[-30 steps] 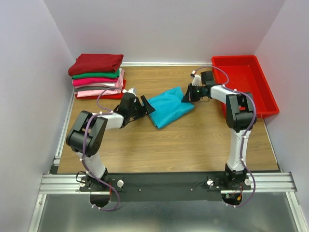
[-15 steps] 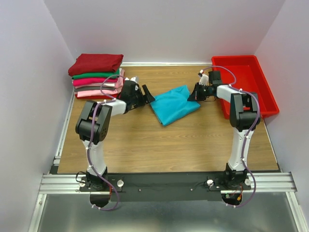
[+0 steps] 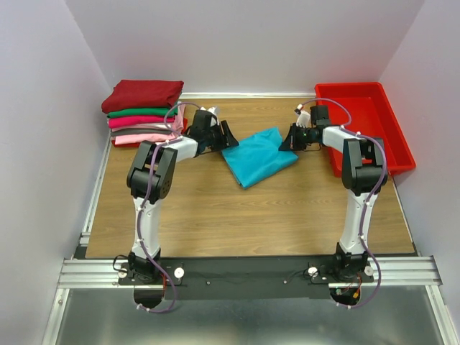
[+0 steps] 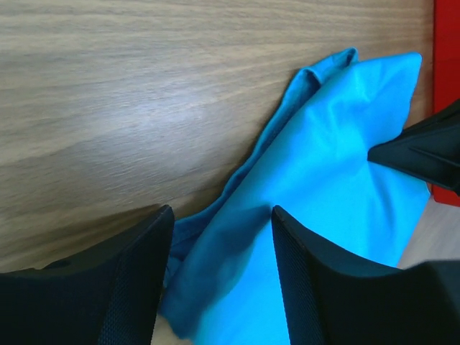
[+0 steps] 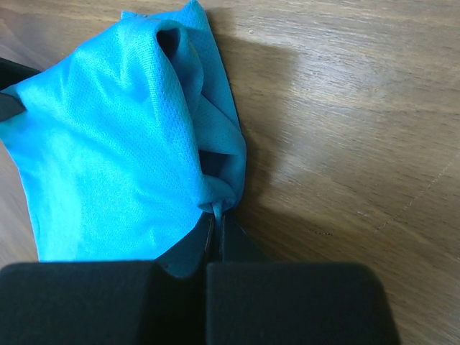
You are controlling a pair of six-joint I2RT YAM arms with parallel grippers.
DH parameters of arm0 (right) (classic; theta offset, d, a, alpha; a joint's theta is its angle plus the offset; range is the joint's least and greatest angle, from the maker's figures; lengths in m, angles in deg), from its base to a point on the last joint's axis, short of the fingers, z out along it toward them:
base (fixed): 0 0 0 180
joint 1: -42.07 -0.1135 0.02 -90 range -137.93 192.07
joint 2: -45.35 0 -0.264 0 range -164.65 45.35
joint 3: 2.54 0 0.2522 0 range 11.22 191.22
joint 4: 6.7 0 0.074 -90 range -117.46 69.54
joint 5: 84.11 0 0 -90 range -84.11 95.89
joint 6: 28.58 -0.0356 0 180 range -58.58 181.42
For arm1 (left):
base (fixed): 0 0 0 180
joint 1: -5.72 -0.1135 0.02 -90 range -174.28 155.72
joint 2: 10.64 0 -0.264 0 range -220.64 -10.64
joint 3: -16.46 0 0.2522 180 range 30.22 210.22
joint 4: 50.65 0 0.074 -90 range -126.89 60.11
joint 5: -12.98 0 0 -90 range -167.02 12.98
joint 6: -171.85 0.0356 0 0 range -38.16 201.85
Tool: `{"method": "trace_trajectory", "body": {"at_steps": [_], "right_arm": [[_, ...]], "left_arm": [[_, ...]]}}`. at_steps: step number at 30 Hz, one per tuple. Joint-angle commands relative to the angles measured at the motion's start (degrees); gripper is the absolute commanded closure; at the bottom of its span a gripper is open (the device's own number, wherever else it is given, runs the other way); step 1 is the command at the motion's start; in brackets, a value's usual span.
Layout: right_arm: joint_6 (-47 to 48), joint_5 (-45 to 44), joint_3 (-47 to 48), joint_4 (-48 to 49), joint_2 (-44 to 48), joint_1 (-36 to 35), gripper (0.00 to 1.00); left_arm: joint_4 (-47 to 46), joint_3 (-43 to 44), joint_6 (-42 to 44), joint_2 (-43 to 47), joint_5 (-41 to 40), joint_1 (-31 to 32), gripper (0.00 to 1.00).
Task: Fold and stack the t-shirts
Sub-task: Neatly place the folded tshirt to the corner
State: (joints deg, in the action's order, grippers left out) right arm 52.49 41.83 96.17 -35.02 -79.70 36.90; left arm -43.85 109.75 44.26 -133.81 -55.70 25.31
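Note:
A teal t-shirt [image 3: 259, 157] lies loosely folded in the middle of the wooden table. My right gripper [image 3: 286, 141] is shut on its right corner, and the right wrist view shows a pinch of teal fabric [image 5: 108, 144] between the closed fingertips [image 5: 217, 215]. My left gripper [image 3: 230, 136] sits at the shirt's left edge, open. In the left wrist view its two fingers straddle a fold of the teal cloth [image 4: 345, 165] without pressing it. A stack of folded t-shirts [image 3: 144, 111], dark red on top, then green, magenta and pink, rests at the back left corner.
A red plastic bin [image 3: 363, 118] stands at the back right, just behind the right gripper; its edge [image 4: 447, 72] shows in the left wrist view. White walls close in the table on three sides. Bare wood lies in front of the teal shirt.
The left gripper swung back and to the right, along the shirt's left edge, its jaws narrowing. The right gripper first drew the shirt slightly back-right, then held still.

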Motion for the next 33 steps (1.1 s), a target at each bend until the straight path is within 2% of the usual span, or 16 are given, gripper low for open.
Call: {"method": "trace_trajectory", "body": {"at_steps": [1,10,15,16,17,18,19,20,21,26,28,29,30,31,33], "right_arm": [[1.72,-1.05,-0.75,-5.3,-3.35,-0.02,0.99],[1.98,-1.14,-0.4,-5.65,-3.53,-0.02,1.0],[2.07,-1.49,-0.4,-5.65,-3.35,-0.02,1.0],[1.99,-1.49,-0.4,-5.73,-3.35,-0.02,0.99],[2.16,-1.49,-0.31,-5.74,-3.27,-0.02,1.0],[2.07,-1.49,-0.31,-5.74,-3.35,0.07,1.0],[2.07,-1.49,-0.31,-5.74,-3.27,0.16,1.0],[2.07,-1.4,-0.31,-5.82,-3.27,0.25,1.0],[2.07,-1.05,-0.31,-5.74,-3.27,0.16,1.0],[2.77,1.23,-0.13,-6.0,-2.13,0.86,0.99],[4.7,5.0,-0.31,-6.17,-0.46,1.47,0.8],[5.41,5.88,-0.4,-6.52,0.24,1.65,0.61],[7.76,7.72,-0.4,-6.87,1.9,2.09,0.51],[8.39,8.35,-0.22,-7.31,2.79,2.35,0.28],[11.72,8.01,-0.13,-8.46,4.81,2.79,0.13]], "left_arm": [[8.46,-0.51,1.28,-4.27,3.9,1.94,0.39],[14.6,1.86,8.57,-4.09,4.52,2.55,0.4],[18.55,4.05,10.77,-3.48,2.16,2.47,0.42],[19.0,4.32,11.12,-3.39,2.06,2.55,0.45],[19.52,4.67,11.65,-3.21,1.8,2.47,0.56],[19.96,5.02,11.92,-2.95,1.53,2.47,0.63],[20.4,5.29,12.35,-2.86,1.62,2.47,0.75],[21.37,6.07,13.14,-2.86,1.71,2.47,0.94],[21.81,6.43,13.67,-2.77,1.71,2.47,1.0],[23.83,8.97,19.29,0.03,3.73,2.55,1.0],[26.2,10.38,22.72,3.46,-0.3,2.64,1.0],[29.25,12.47,24.21,4.6,-2.84,2.9,1.0],[31.11,13.71,27.7,6.52,-10.26,3.78,1.0],[32.96,15.81,29.13,7.24,-13.73,4.13,1.0],[37.18,17.41,31.51,8.47,-21.8,4.92,1.0]]}}
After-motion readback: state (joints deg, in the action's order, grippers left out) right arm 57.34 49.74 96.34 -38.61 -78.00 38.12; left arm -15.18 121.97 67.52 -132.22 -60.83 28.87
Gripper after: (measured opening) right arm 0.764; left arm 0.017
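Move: The folded t-shirt lies between the hands: its near-left corner is about 4 cm back, 2 cm left and 3 cm below the open left fingers, its middle some 6 cm back and 8 cm right of them. The stack of shirts stands about 25 cm left and 8 cm ahead. The right hand already pinches the shirt's right end, the middle about 8 cm to its left and 4 cm back; the red bin is some 24 cm to its right, 5 cm ahead. The t-shirt's left end gets pinched by the left hand, which first eases right and back, ends its reach about 4 cm back and just over 1 cm lower, and shuts on the cloth, then rises about 2 cm while edging left, the wrist turned some 25 degrees in all. The right hand holds the other end still, then opens, lets go and lifts about 2 cm. ##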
